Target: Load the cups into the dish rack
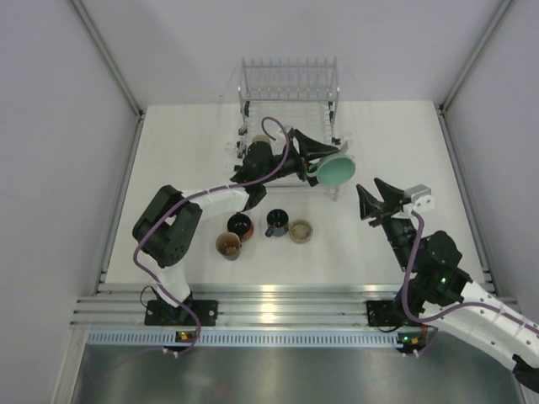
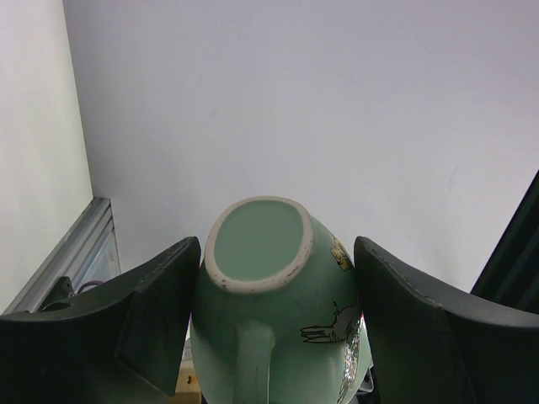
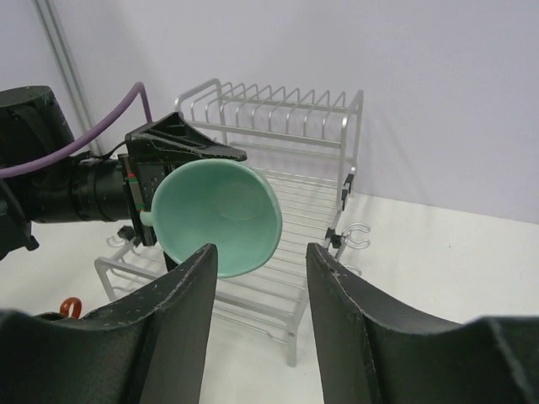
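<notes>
My left gripper [image 1: 322, 158] is shut on the wide mint-green cup [image 1: 336, 172], its fingers [image 2: 160, 311] pressing both sides of the body. The cup [image 2: 269, 311] lies tilted on its side with its base toward the left wrist camera. It hangs over the near right corner of the dish rack [image 1: 290, 84]. In the right wrist view the cup's mouth [image 3: 219, 215] faces my right gripper [image 3: 259, 251], which stands open and empty a short way off. On the table lie a black cup [image 1: 239, 225], an orange-brown cup [image 1: 228, 245], a dark blue cup [image 1: 277, 223] and a beige cup [image 1: 301, 231].
The wire rack [image 3: 278, 126] has upright tines along its far end and a hooked holder [image 3: 358, 236] on its right side. The left arm [image 1: 210, 198] lies across the table between the loose cups and the rack. Grey walls close in on both sides.
</notes>
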You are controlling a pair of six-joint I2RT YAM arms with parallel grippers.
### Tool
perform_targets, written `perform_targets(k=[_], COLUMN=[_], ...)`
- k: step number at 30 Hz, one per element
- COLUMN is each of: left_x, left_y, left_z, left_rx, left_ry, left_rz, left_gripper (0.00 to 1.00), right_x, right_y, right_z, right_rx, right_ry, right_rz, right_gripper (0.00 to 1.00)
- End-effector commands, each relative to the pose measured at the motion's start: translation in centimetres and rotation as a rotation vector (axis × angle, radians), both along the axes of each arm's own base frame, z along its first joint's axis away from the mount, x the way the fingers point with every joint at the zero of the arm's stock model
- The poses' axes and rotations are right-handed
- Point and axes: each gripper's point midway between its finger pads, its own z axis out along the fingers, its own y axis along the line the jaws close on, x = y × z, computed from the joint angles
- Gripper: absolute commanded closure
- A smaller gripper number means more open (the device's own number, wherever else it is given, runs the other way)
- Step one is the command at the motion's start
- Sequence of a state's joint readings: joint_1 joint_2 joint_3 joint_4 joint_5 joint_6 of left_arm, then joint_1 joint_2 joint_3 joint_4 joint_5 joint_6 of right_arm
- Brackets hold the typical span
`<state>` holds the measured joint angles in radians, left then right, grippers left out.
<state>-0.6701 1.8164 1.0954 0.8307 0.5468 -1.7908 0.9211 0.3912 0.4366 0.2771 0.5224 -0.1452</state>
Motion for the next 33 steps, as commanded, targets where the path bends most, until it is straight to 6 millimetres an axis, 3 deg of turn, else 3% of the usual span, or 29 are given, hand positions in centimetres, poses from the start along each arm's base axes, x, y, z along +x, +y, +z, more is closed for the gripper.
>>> perform_targets(k=[1,19,33], left_x=[0.6,4.7,9.8], left_y=[0.3,0.7,3.1], left_z=[4.4,2.4,0.5], left_rx=[-0.069,0.108,0.358], left_ry=[-0.172,-0.292,-0.437], left_rz=[0.008,0.073,0.214], left_gripper=[1.00,1.00,1.00], right_x=[-0.3,-0.2,0.4], right_y=[-0.8,-1.6,-1.1], right_z=[-0.2,-1.3,-2.1], right_rx=[0.023,0.033,0.007], right_ry=[0.011,0.043,0.069], right_rz=[-0.020,-0.062,-0.074], right_gripper=[0.53,0.50,0.49])
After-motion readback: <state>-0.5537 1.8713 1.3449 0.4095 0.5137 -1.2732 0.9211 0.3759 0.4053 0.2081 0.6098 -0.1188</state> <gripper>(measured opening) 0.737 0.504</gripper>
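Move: The left hand already holds the green cup by its base end, mouth facing right. The free middle of the dish rack's tray is about 10 cm ahead of this hand, 7 cm left and 15 cm below. On the tray, the grey cup sits some 9 cm ahead and 18 cm left; the blue cup is on the table about 14 cm back and 12 cm left, 24 cm down. From the empty right hand, the tray middle is roughly 20 cm ahead, 20 cm left and 18 cm below. Carrying the green cup forward about 8 cm over the dish rack, the left hand at first stays nearly level, then sinks about 3 cm and eases left towards the tray middle. Its fingers keep their hold and tip down some 20 degrees while the wrist also rolls, turning the cup's mouth downward. The right hand, empty and open, sinks about 3 cm. ##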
